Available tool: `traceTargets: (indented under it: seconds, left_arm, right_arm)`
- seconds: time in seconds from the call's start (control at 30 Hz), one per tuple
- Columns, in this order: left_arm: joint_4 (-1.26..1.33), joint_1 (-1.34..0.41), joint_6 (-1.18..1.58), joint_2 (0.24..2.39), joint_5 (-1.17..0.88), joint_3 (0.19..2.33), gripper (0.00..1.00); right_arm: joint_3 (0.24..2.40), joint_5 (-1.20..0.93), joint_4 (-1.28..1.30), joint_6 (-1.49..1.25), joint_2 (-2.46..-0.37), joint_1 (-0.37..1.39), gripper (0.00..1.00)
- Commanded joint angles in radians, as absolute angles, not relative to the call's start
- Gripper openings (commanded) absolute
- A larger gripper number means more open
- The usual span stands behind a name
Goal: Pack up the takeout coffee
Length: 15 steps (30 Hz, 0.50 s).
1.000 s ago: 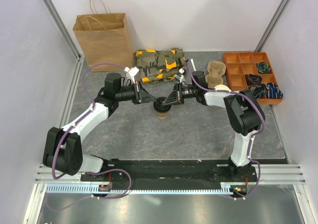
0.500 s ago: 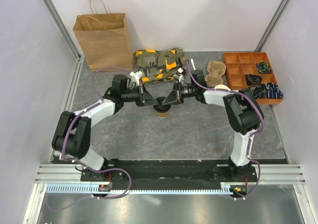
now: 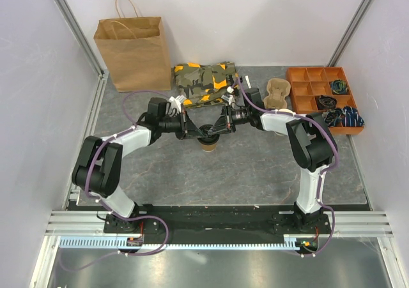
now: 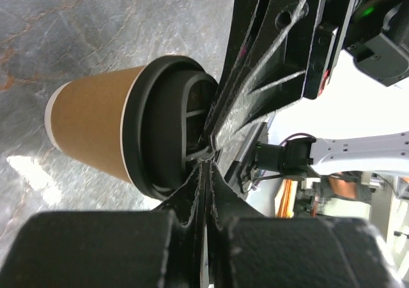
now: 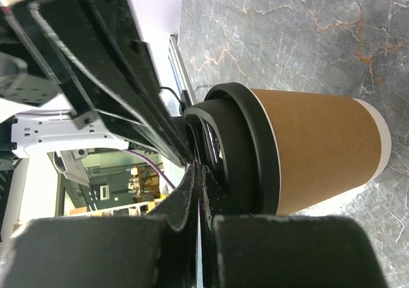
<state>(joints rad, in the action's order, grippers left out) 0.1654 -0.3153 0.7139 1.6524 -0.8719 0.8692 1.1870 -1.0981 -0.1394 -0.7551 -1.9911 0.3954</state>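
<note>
The takeout coffee (image 3: 208,141), a brown paper cup (image 4: 89,131) with a black sip lid (image 4: 163,131), stands upright on the grey table just in front of the camouflage cloth. My left gripper (image 3: 200,133) reaches in from the left and is shut, its fingertips (image 4: 206,163) pressed together against the top of the lid. From the right comes my right gripper (image 3: 216,131), also shut, its tips (image 5: 199,168) meeting on the lid (image 5: 236,147) above the cup wall (image 5: 319,151). Neither gripper has anything between its fingers. The two grippers nearly touch over the lid.
A tall brown paper bag (image 3: 133,52) stands open at the back left. A camouflage cloth (image 3: 204,82) lies behind the cup. A moulded-pulp carrier (image 3: 276,93) and an orange compartment tray (image 3: 319,87) of small items sit at the back right.
The left arm has folded in and its gripper has come down onto the lid. Both grippers have stayed shut. The cup has stayed put.
</note>
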Motion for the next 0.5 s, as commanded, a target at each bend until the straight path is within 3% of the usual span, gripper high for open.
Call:
traceTargets:
  seconds: [0.0, 0.17, 0.47]
  left_arm:
    - [-0.1, -0.316, 0.524, 1.534, -0.744, 1.012, 0.03]
    - [-0.505, -0.409, 0.226, 1.48, -0.413, 1.276, 0.17]
    - [-0.647, -0.592, 0.107, 1.512, -0.117, 1.35, 0.27]
  right_arm:
    - [1.175, -0.925, -0.008, -0.624, -2.065, 0.397, 0.0]
    - [1.184, -0.913, -0.002, -0.626, -2.066, 0.396, 0.0]
    - [1.181, -0.897, -0.002, -0.629, -2.046, 0.397, 0.0]
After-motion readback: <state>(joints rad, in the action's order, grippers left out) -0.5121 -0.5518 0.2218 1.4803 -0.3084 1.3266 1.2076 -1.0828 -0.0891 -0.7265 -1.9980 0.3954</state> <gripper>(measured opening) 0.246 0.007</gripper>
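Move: The lidded coffee cup stands directly under both hands' fingertips: its middle lies about 2 cm right of the left hand, 1 cm ahead and 6 below. From the right hand it's roughly 1 cm left, 1 ahead and 6 below. The camouflage bag lies some 23 cm ahead of the left hand, 2 right; the open cup stands around 23 cm right of the right hand, 5 ahead. Left hand lifts off the lid some 10 cm, parting slightly and tipping downward; right keeps shut fingertips on it. ##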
